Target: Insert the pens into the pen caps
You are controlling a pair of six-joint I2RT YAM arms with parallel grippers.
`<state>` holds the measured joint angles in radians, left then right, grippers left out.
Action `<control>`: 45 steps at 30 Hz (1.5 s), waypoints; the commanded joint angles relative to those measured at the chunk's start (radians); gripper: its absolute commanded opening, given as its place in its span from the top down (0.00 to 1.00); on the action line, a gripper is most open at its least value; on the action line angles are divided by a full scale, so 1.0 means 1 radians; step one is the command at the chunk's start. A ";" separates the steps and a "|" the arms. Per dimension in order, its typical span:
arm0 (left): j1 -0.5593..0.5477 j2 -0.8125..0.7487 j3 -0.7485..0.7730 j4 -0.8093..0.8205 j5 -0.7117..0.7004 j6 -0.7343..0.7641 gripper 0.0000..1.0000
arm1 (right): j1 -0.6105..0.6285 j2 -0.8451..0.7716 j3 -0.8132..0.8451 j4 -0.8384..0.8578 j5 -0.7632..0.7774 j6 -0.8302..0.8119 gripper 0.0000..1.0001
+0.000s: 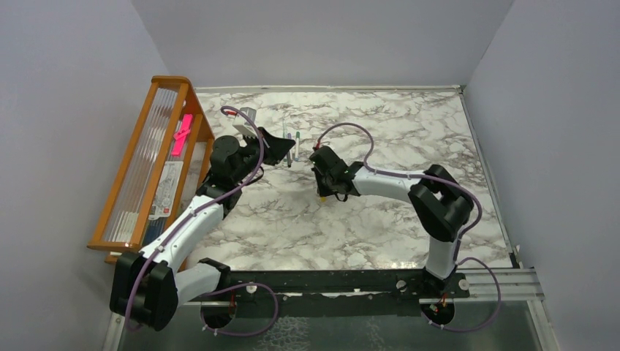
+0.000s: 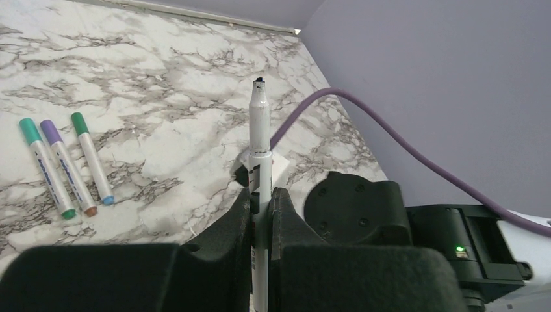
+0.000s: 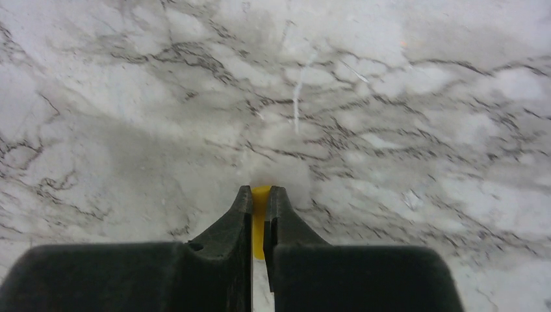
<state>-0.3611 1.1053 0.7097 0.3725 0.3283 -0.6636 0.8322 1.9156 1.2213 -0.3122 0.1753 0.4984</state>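
Observation:
My left gripper [image 2: 261, 195] is shut on a white-grey pen [image 2: 260, 130]. The pen points up and away, and its dark tip is bare. In the top view this gripper [image 1: 285, 151] is held above the table's middle back. My right gripper [image 3: 260, 192] is shut on a yellow-orange pen cap [image 3: 260, 221], close above the marble table. In the top view it [image 1: 322, 194] is to the right of the left gripper and nearer to me. Three pens with teal [image 2: 29, 128], pale purple [image 2: 50, 130] and green [image 2: 79, 122] caps on lie side by side on the table [image 1: 294, 139].
A wooden rack [image 1: 139, 168] stands along the table's left edge, with a bright pink strip [image 1: 181, 135] on it. The right arm's black wrist [image 2: 360, 201] and its purple cable [image 2: 390, 133] are just right of the held pen. Grey walls enclose the marble table [image 1: 395, 131].

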 commanded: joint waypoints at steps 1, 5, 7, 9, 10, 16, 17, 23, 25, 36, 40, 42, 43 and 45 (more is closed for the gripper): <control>0.005 0.028 0.034 0.007 0.045 -0.023 1.00 | 0.004 -0.175 -0.093 0.110 0.106 0.039 0.99; -0.011 0.066 0.029 0.085 0.116 -0.084 1.00 | -0.040 -0.365 -0.216 0.245 0.079 0.082 0.99; -0.039 0.084 0.027 0.126 0.144 -0.108 1.00 | -0.071 -0.461 -0.304 0.343 0.047 0.101 0.99; -0.085 0.105 0.023 0.166 0.162 -0.125 1.00 | -0.088 -0.572 -0.378 0.443 0.049 0.110 0.99; -0.114 0.115 0.021 0.181 0.163 -0.131 1.00 | -0.100 -0.618 -0.412 0.488 0.049 0.123 0.99; -0.268 0.185 0.022 0.272 0.159 -0.194 1.00 | -0.132 -0.894 -0.579 0.718 0.115 0.189 0.99; -0.294 0.191 0.029 0.275 0.155 -0.191 1.00 | -0.133 -0.921 -0.579 0.719 0.142 0.187 0.99; -0.390 0.228 0.068 0.275 0.139 -0.164 1.00 | -0.133 -1.033 -0.543 0.676 0.178 0.134 0.99; -0.404 0.242 0.078 0.276 0.136 -0.160 1.00 | -0.134 -1.046 -0.527 0.656 0.170 0.125 0.99; -0.455 0.278 0.129 0.276 0.138 -0.131 1.00 | -0.133 -1.060 -0.519 0.654 0.130 0.108 0.99; -0.456 0.274 0.130 0.275 0.136 -0.132 1.00 | -0.133 -1.061 -0.522 0.646 0.126 0.110 0.99; -0.455 0.271 0.130 0.274 0.136 -0.132 1.00 | -0.134 -1.066 -0.527 0.645 0.122 0.114 0.99; -0.456 0.269 0.129 0.275 0.132 -0.132 1.00 | -0.134 -1.068 -0.530 0.645 0.120 0.115 0.99; -0.457 0.269 0.129 0.275 0.129 -0.131 1.00 | -0.134 -1.071 -0.531 0.643 0.115 0.116 0.99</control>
<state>-0.8120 1.3781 0.8116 0.6178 0.4568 -0.8120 0.7010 0.8665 0.6758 0.3351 0.3069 0.6231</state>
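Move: The yellow cap, pinched in the right fingers at the table, lies about 25 cm below the left hand, some 7 cm to its right and 2 cm back. The white pen in the left fingers is thus roughly 25 cm above the right hand, 7 cm to its left and 2 cm ahead. On the table, counted from the right hand, a purple-capped pen lies about 15 cm ahead and 10 cm left, a green-capped pen 16 cm ahead and 7 cm left. The yellow cap is lifted off the table in the right hand's kept pinch, about 30 cm up and 11 cm to the right, while the wrist swings from pointing steeply down to nearly level, forward and somewhat left. Meanwhile the left hand keeps hold of the white pen and carries it some 17 cm right and 11 cm back, turning clockwise, so its upturned tip nears the cap; both then hold still. ##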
